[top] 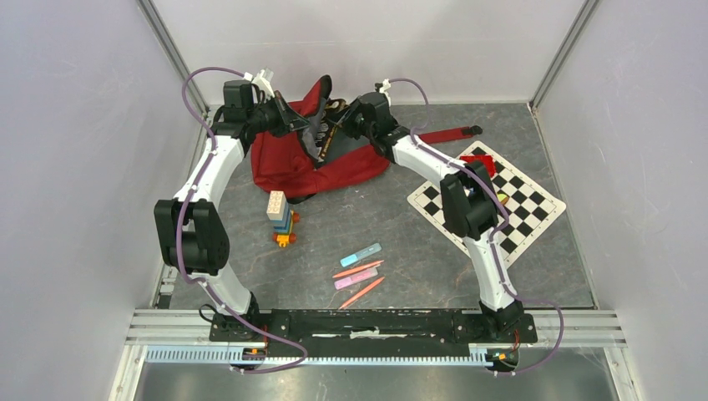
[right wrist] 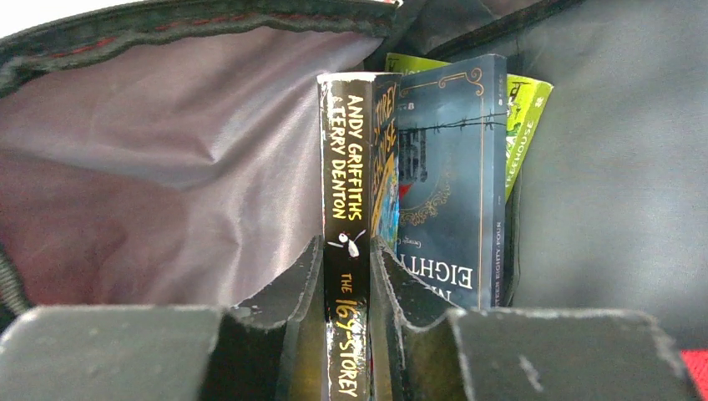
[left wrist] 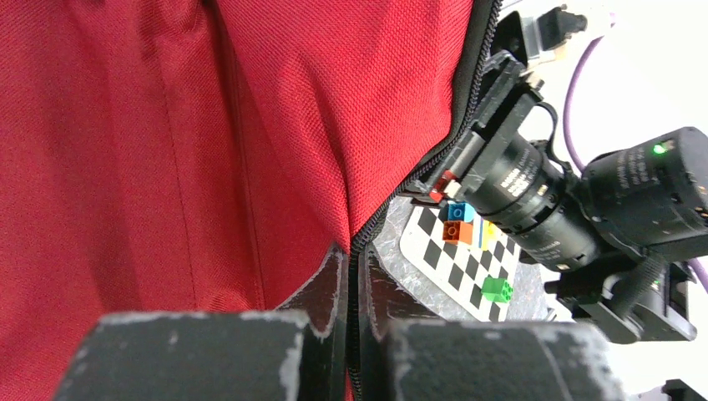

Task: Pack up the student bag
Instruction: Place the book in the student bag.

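The student bag (top: 292,163) is a dark red backpack lying at the back of the table with its mouth held open. My left gripper (top: 302,127) is shut on the bag's black zip edge (left wrist: 357,251), with red fabric (left wrist: 167,167) filling the left of its wrist view. My right gripper (right wrist: 346,267) reaches into the opening and is shut on the spine of a black paperback (right wrist: 346,167), which stands upright inside against the grey lining (right wrist: 167,167). A dark blue book (right wrist: 451,184) and a yellow-green book (right wrist: 524,104) stand right behind it.
A chequered mat (top: 522,213) lies at the right with a small red box (top: 480,160) and loose bricks (left wrist: 498,289) on it. A brick tower (top: 280,219) stands in front of the bag. Several pens and markers (top: 359,269) lie near the front. A red strap (top: 447,134) trails right.
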`<state>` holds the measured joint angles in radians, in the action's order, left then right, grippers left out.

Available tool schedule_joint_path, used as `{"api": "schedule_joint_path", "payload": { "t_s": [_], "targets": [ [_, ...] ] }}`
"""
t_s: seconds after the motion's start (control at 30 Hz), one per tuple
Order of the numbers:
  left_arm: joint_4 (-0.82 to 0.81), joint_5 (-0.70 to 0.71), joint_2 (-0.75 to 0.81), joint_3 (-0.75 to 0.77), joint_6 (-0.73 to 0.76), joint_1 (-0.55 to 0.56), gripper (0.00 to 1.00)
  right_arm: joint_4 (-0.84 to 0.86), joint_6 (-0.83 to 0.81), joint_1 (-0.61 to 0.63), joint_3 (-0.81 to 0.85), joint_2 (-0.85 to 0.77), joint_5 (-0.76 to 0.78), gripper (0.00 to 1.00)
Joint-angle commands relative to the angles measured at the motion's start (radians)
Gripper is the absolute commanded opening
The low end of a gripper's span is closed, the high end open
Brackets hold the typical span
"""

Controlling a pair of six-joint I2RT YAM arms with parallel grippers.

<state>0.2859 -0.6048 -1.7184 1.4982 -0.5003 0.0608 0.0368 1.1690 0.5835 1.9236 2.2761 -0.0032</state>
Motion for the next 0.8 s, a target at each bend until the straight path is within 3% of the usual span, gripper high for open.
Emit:
{"api": "schedule_joint_path", "payload": {
  "t_s": [0.0, 0.2, 0.5, 0.6, 0.77],
  "targets": [
    [-0.027, -0.024, 0.059, 0.01, 0.004, -0.006, 0.02, 0.155, 0.041, 0.009, -0.001, 0.021, -0.051, 0.0],
    [-0.028, -0.021, 0.065, 0.007, 0.005, -0.006, 0.02, 0.028, -0.077, 0.004, -0.066, 0.031, 0.044, 0.0],
    [-0.028, -0.022, 0.062, 0.005, 0.005, -0.006, 0.02, -0.092, -0.167, 0.008, 0.036, 0.121, 0.095, 0.0],
    [-0.031, -0.03, 0.059, -0.003, 0.006, -0.006, 0.02, -0.047, -0.161, 0.011, 0.019, 0.131, 0.081, 0.0],
    [-0.039, -0.046, 0.057, -0.025, 0.007, -0.007, 0.02, 0.193, -0.14, 0.028, 0.032, 0.196, -0.036, 0.02]
  ]
}}
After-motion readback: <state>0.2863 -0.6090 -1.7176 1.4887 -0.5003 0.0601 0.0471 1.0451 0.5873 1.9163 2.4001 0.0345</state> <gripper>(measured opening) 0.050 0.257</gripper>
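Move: The right hand has the black book pinched at its spine over the open student bag; the bottom of the main pocket lies roughly 13 cm below it, about 1 cm back and 1 cm to the left. The blue and green books already inside are some 11 cm below, level with it and about 2 cm left; the bag rim in the left fingers is about 8 cm left, 4 cm back and 5 cm higher. From the left hand that pocket bottom is about 3 cm ahead, 7 cm right and 18 cm below. Keeping its pinch on the spine of the black book, the right hand sinks almost straight down about 9 cm into the open pocket, beside the books already packed, and tips its left side down some 10 degrees on the way before easing to a stop with a slight rise. The left hand stays in place with its fingers shut on the zipped rim, holding the bag open. ##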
